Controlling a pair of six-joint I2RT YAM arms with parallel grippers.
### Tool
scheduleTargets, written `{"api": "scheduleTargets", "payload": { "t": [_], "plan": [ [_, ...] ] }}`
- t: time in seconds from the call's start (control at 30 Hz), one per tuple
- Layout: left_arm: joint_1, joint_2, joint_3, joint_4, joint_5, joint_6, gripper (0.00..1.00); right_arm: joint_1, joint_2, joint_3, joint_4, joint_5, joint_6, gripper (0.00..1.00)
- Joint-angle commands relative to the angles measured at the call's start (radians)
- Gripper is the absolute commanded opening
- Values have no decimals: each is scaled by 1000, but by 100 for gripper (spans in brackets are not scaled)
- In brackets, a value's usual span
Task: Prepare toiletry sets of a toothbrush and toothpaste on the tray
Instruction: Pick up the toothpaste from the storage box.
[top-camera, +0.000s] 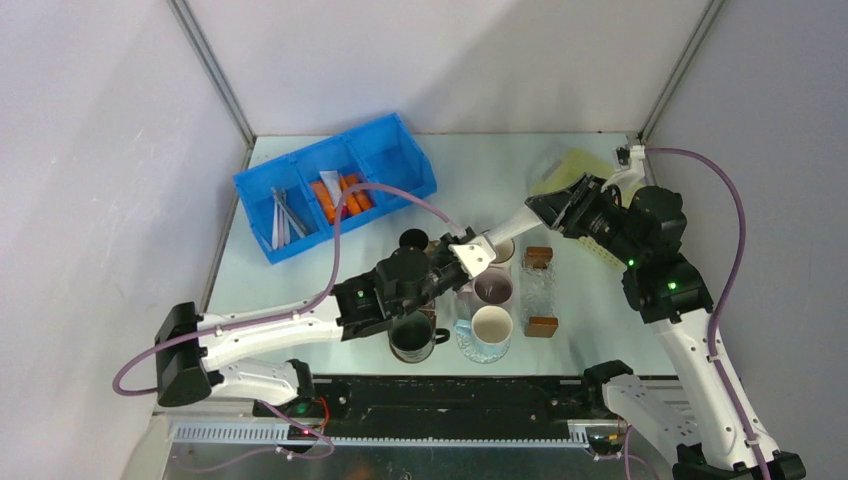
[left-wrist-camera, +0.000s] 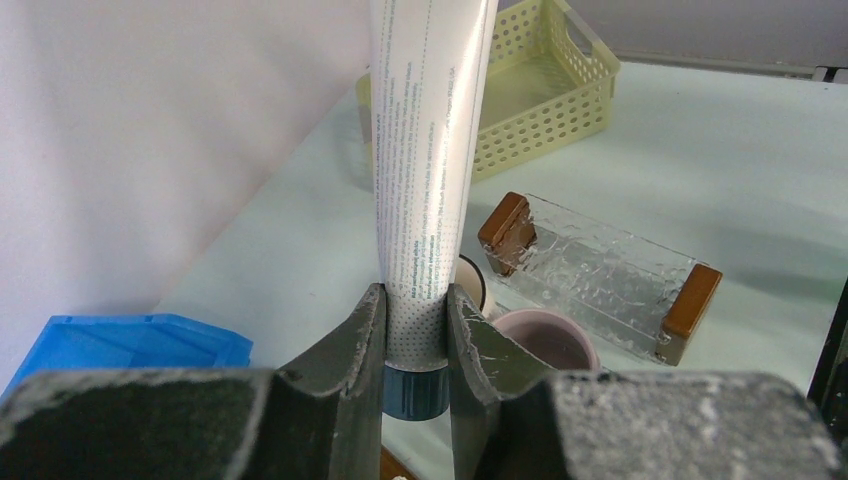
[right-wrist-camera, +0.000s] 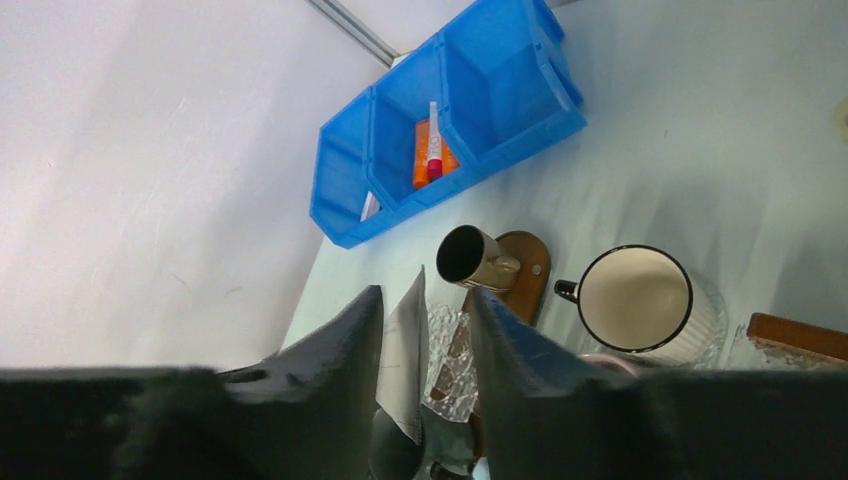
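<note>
A white toothpaste tube (top-camera: 505, 232) hangs in the air between the two arms, above the mugs. My left gripper (top-camera: 462, 255) is shut on it just above its dark cap, and the tube (left-wrist-camera: 430, 150) rises from between the fingers (left-wrist-camera: 415, 300). My right gripper (top-camera: 545, 208) is at the tube's flat end (right-wrist-camera: 405, 350). That end lies against one finger with a gap to the other, so the jaws (right-wrist-camera: 425, 300) are open. Orange toothpaste tubes (top-camera: 338, 197) and toothbrushes (top-camera: 285, 215) lie in the blue bin (top-camera: 400, 150). The pale yellow perforated tray (top-camera: 575, 170) stands at the back right.
Below the tube stand a dark mug (top-camera: 412, 335), a white mug (top-camera: 490, 328) and a pink mug (top-camera: 493, 288). A clear box with brown ends (top-camera: 540, 290) lies to their right. A black-rimmed cream mug (right-wrist-camera: 635, 298) and a metal cup (right-wrist-camera: 470, 258) are on the table ahead of the right gripper.
</note>
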Motion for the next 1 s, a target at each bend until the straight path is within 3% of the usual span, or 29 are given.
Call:
{"api": "scheduleTargets", "payload": {
  "t": [0.0,0.13,0.2,0.33,0.53,0.67,0.8,0.97],
  "plan": [
    [-10,10,62,84,-21,23,0,4,-10,-4,51,-45,-1,31],
    [-10,15,60,77,-26,21,7,1,-30,-4,49,-37,-24,6],
    [-10,16,56,74,-31,20,13,-3,-39,-4,47,-29,-39,0],
    [-10,8,48,67,-57,18,30,-16,-60,-4,34,-13,-81,0],
    [-10,-18,26,59,-101,8,69,-46,-84,-3,15,3,-128,0],
    [-10,-46,13,48,-137,2,85,-52,-104,-3,0,50,-173,0],
    [-9,-78,3,25,-186,-12,98,-53,-122,-4,-19,113,-224,0],
    [5,-109,5,-48,-253,-62,100,-53,-132,-4,-45,219,-314,0]
  ]
}}
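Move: Flat end first, the white toothpaste tube already reaches between the right hand's half-open fingers; the tube's middle is about 5 cm left, 2 cm back and 3 cm below that hand. Seen from the left hand, which holds the cap end, it is about 3 cm ahead, 6 cm right and 3 cm up. Under the right hand, by 30 cm or more, are the cream mug (6 cm left, 1 cm ahead), the pink mug (6 cm left, 7 cm back) and the clear rack (3 cm right, 7 cm back). Closing fully on the tube's flat end, the right fingers pinch it while the left hand almost holds still. Only then does the left hand open wide, let go of the cap end and back off about 3.5 cm left and 3 cm up; the right hand draws the tube some 4 cm to the right, slightly back, rolling about 15 degrees. ##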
